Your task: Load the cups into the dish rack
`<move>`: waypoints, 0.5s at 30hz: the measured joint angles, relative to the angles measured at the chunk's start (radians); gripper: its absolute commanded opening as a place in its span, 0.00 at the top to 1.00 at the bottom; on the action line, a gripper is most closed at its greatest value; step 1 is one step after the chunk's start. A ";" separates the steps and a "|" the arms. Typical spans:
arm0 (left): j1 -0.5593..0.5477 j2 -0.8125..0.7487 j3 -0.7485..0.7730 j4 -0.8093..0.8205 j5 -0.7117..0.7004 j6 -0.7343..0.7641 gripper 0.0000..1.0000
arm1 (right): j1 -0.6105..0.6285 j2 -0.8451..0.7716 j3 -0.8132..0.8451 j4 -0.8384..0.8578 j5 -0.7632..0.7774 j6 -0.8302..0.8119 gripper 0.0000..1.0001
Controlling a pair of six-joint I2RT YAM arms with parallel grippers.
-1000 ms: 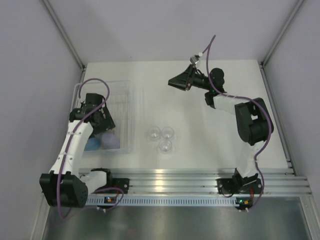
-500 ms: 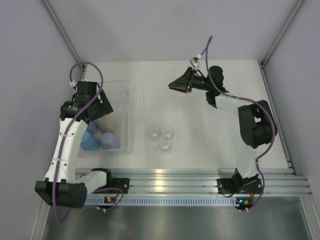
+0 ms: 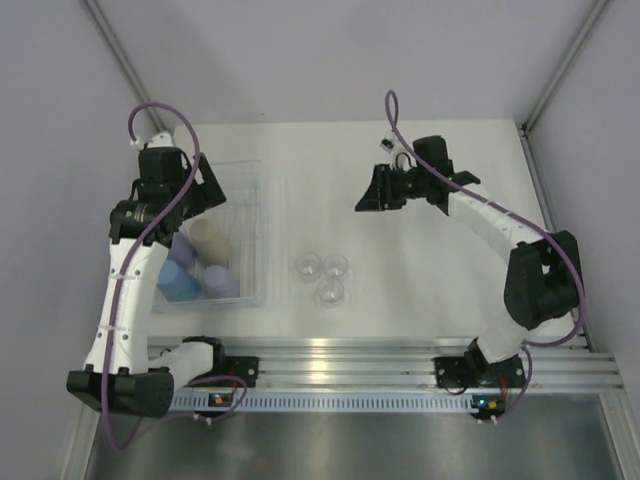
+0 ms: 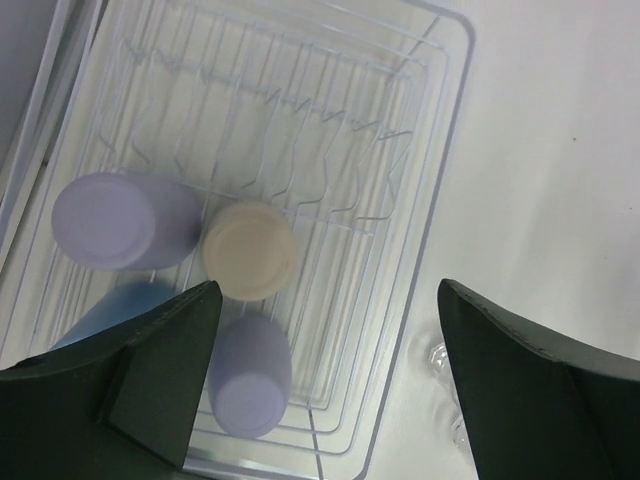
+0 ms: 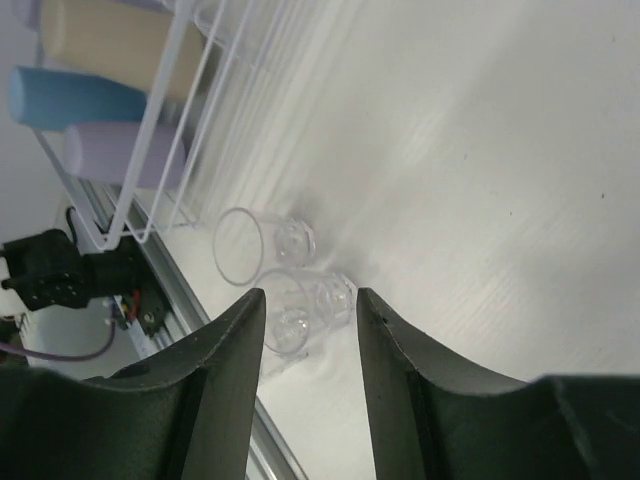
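Observation:
The clear dish rack [image 3: 250,200] stands at the left and holds two lavender cups [image 3: 222,282] [image 3: 183,250], a beige cup [image 3: 210,237] and a blue cup [image 3: 178,284]. The left wrist view shows them in the rack [image 4: 400,150]: lavender [image 4: 110,220], beige [image 4: 250,250], lavender [image 4: 250,375], blue [image 4: 110,310]. My left gripper [image 3: 200,192] [image 4: 330,287] hangs open and empty above the rack. Three clear cups [image 3: 308,267] [image 3: 336,265] [image 3: 329,292] stand on the table mid-front. My right gripper [image 3: 368,193] [image 5: 310,295] is open and empty, above and behind the clear cups [image 5: 265,245] [image 5: 300,305].
White table [image 3: 430,280] with grey side walls and metal posts at the corners. A metal rail [image 3: 350,360] runs along the front edge with both arm bases. The rack's corner and its tumblers [image 5: 110,35] show at the top left of the right wrist view.
My left gripper has risen out of the rack's near end and pulled back over its far part. My right arm has swung forward and tipped its gripper down toward the clear cups.

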 measured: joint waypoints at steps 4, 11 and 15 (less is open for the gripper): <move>0.000 0.003 -0.003 0.067 0.064 0.021 0.02 | 0.062 -0.040 -0.042 -0.120 0.094 -0.094 0.57; 0.000 0.027 -0.003 0.153 0.148 0.033 0.02 | 0.219 -0.043 -0.059 -0.206 0.220 -0.143 0.57; 0.000 0.032 -0.005 0.181 0.171 0.039 0.02 | 0.272 -0.032 -0.057 -0.222 0.271 -0.154 0.57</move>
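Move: The nearest clear cup of the trio stands about 11 cm back from the right hand, 5 cm to its left and some 13 cm below. At the same height, the second clear cup stands about 11 cm back and 12 cm left of that hand, the third roughly 16 cm back and 7 cm left. From the left hand, over the rack, the nearest cup lies about 7 cm back, 21 cm right and 23 cm below. The empty right hand sweeps back about 8 cm while sinking some 6 cm and edging left towards the nearest clear cup, its left-pointing fingers tipping about 20 degrees further down and swinging slightly counter-clockwise, still part open and touching nothing. The left hand, wide open and empty, draws forward, to the right and a little up above the rack, away from the loaded cups, levelling slightly and turning a bit clockwise. ##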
